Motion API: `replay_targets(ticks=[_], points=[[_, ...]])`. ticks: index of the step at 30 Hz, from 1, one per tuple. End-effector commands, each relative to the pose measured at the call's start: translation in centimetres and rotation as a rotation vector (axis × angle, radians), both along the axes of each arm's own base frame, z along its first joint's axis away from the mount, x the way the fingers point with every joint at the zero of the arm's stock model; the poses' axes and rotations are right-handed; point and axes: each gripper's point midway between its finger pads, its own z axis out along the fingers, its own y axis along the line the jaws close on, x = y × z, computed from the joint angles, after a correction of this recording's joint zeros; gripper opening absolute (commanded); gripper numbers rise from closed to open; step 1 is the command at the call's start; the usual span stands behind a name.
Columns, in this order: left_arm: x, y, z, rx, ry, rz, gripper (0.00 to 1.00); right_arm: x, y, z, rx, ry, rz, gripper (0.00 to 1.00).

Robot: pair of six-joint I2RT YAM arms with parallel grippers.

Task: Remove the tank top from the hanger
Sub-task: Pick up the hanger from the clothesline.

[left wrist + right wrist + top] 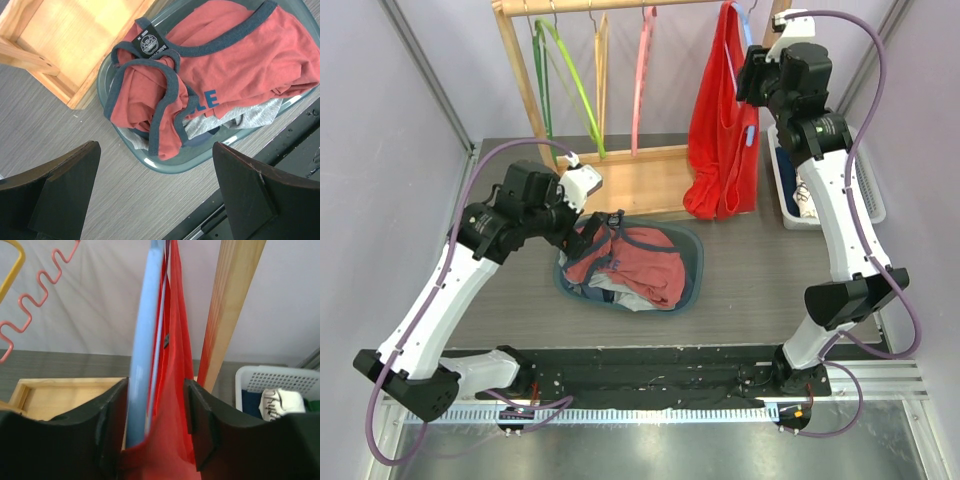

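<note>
The red tank top [720,130] hangs on a light-blue hanger [747,28] at the right end of the wooden rack. My right gripper [752,88] is up at its shoulder. In the right wrist view the hanger's blue arm [145,340] and the red fabric [175,370] fill the gap of the right gripper [155,387]. Its jaws are half closed around them, and a firm pinch does not show. My left gripper [578,212] hovers wide open over the left end of the teal basket [165,165], with nothing between its fingers [65,180].
The teal basket [695,245] holds a red-and-navy shirt [640,265] and grey clothes. On the wooden rack [520,85] hang empty green [565,80], yellow [601,70] and pink hangers [642,80]. A white crate [788,190] stands right of the tank top.
</note>
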Motion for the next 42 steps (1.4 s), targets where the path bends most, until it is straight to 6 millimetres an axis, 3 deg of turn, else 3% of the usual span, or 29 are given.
replay_targets(ticks=[1,5,6,7,9,10,18,23,28,34,36,37,38,40,42], points=[[0.1,-0.4,0.3,-0.027,-0.019,-0.017,1.00,-2.5,-0.2,1.1,0.054,-0.003,0.004,0.49],[0.1,-0.4,0.1,-0.024,-0.010,-0.021,1.00,-2.9,-0.7,0.6,0.053,0.019,-0.016,0.30],[0.0,-0.4,0.0,-0.023,-0.009,-0.021,1.00,-2.9,-0.8,0.7,0.051,0.017,-0.021,0.19],[0.1,-0.4,0.0,-0.023,-0.009,-0.018,1.00,-2.9,-0.9,0.9,0.047,0.013,-0.026,0.15],[0.2,-0.3,-0.1,-0.025,-0.006,-0.012,1.00,-2.9,-1.2,2.0,0.033,-0.013,-0.034,0.03],[0.2,-0.2,-0.1,-0.024,-0.006,-0.009,1.00,-3.0,-1.1,2.9,0.033,-0.035,-0.028,0.01],[0.3,0.3,-0.7,-0.026,0.014,0.020,1.00,-4.2,-0.1,8.8,0.039,-0.264,0.057,0.02],[0.0,0.2,-0.6,-0.040,0.023,0.013,1.00,-4.9,0.1,11.3,0.052,-0.384,0.077,0.01],[-0.2,0.1,-0.4,-0.054,0.025,0.002,1.00,-5.9,0.7,12.4,0.072,-0.422,0.120,0.02],[-0.5,0.2,-0.3,-0.058,0.023,-0.005,1.00,-8.0,1.7,10.3,0.070,-0.352,0.205,0.02],[-0.5,0.2,-0.2,-0.057,0.020,-0.006,1.00,-9.7,2.0,9.3,0.066,-0.324,0.244,0.01],[-0.5,0.2,0.0,-0.057,0.015,-0.006,1.00,-10.0,2.2,7.9,0.056,-0.282,0.261,0.01],[-0.5,0.3,0.0,-0.057,0.013,-0.007,1.00,-11.6,2.0,8.5,0.055,-0.296,0.276,0.02],[-0.5,0.2,0.1,-0.060,0.011,-0.009,1.00,-12.7,2.3,7.2,0.057,-0.252,0.302,0.02],[-0.5,0.0,0.0,-0.070,0.017,-0.013,1.00,-14.8,2.1,7.6,0.075,-0.254,0.317,0.02]])
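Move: The near lower end of the blue hanger is already between the right hand's open fingers, about 1 cm to the left and 2 cm below. From this hand, the red tank top hangs with its middle some 20 cm lower, 3 cm left and 2 cm farther out; the pink hanger is about 17 cm left and 8 cm farther out at nearly the same height. From the left hand, the blue hanger's end lies roughly 23 cm ahead, 33 cm right and 17 cm higher. Down and slightly back first, by a centimetre or two, the right hand shuts its fingers and pinches the blue hanger's near end together with the red cloth over it. Keeping that grip, it rises about 4 cm, then draws back some 8 cm towards the base at a quickening pace, turning about 15 degrees counter-clockwise. ##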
